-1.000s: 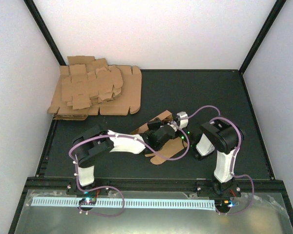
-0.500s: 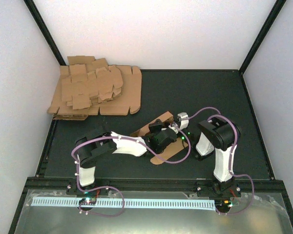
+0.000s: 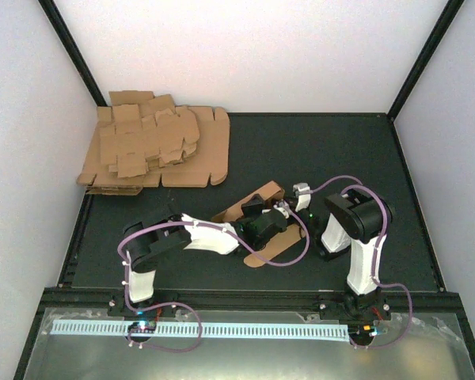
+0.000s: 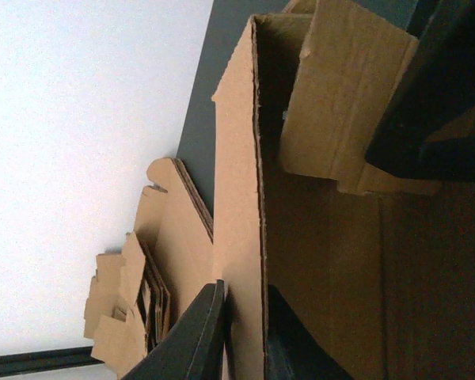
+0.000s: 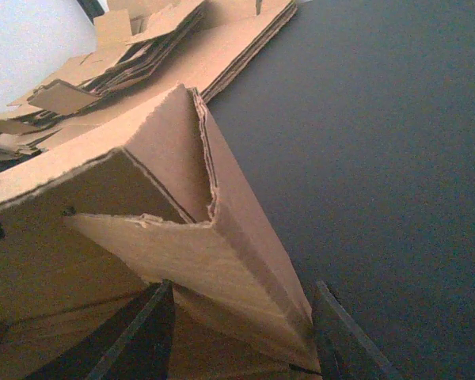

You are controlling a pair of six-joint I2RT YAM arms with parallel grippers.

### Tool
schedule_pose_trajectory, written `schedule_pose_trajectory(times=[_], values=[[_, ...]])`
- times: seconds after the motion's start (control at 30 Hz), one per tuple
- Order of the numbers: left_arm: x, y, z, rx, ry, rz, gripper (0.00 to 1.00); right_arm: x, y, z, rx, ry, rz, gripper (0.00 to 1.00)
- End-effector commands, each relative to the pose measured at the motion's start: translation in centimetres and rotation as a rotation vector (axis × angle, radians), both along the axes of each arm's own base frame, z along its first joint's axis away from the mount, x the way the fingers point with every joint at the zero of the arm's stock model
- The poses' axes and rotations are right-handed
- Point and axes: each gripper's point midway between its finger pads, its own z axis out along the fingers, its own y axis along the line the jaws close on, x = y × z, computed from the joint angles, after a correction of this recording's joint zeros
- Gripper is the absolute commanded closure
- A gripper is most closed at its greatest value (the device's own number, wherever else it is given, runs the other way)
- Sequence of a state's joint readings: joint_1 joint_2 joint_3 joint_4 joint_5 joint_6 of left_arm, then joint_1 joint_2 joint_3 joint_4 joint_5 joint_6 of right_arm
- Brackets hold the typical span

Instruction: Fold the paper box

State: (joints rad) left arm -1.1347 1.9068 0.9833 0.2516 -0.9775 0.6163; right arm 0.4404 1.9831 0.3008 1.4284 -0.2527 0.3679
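Note:
The paper box (image 3: 261, 195) is a half-folded brown carton in the middle of the black table, with one rounded flap (image 3: 275, 247) lying flat toward me. My left gripper (image 3: 252, 207) reaches in from the left. In the left wrist view this gripper (image 4: 244, 294) is slightly open around an upright side wall of the box (image 4: 237, 158), one finger on each face. My right gripper (image 3: 285, 207) comes from the right. In the right wrist view it (image 5: 241, 294) straddles the folded corner of the box (image 5: 182, 142), and the cardboard fills the gap between its fingers (image 5: 154, 321).
A thick, untidy pile of brown cardboard sheets (image 3: 154, 150) lies at the back left corner of the table, also seen behind the box as the pile (image 5: 142, 55). Pale walls enclose the table on three sides. Purple cables loop off both arms.
The box and both grippers have shifted slightly to the right. The right wrist has drawn back to the right, and the box's far wall stands a little higher.

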Motion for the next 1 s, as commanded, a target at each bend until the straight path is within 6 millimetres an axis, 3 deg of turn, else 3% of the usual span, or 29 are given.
schedule_pose_trajectory(times=[0.0, 0.37, 0.8, 0.97], values=[[-2.4, 0.1, -5.8, 0.102, 0.178, -0.094, 0.85, 0.6, 0.3, 2.2, 0.036, -0.094, 0.014, 0.49], [-4.0, -1.7, -3.1, -0.087, 0.335, -0.122, 0.62, 0.4, 0.7, 2.4, 0.038, -0.104, 0.04, 0.51], [-5.2, -3.8, 3.8, -0.284, 0.468, -0.203, 0.41, 0.4, 0.8, 2.4, 0.034, -0.11, 0.046, 0.51], [-5.0, -4.0, 6.4, -0.357, 0.502, -0.212, 0.4, 0.5, 0.8, 2.4, 0.031, -0.11, 0.048, 0.51]])
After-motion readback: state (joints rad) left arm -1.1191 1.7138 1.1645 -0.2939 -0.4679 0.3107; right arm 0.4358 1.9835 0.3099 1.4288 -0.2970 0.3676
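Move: The box's far wall is between my left fingertips, its middle about 3 cm below and 1 cm to the left of that hand, level fore and aft. From the left hand, the box's far-right corner lies roughly 7 cm right, 3 cm ahead and 4 cm lower, and the near flap about 5 cm right, 12 cm back and 8 cm lower. That corner is about 2 cm ahead and 1 cm left of my right hand. I let go of the far wall, spreading my left fingers from nearly shut to over half open. That hand draws back about 5 cm and some 3 cm to the right over the box, dipping a centimetre before rising to end 3 cm higher, its fingers tipping down around 25 degrees. My right hand stays at the far-right corner, half open, one finger inside the cardboard and one outside. ##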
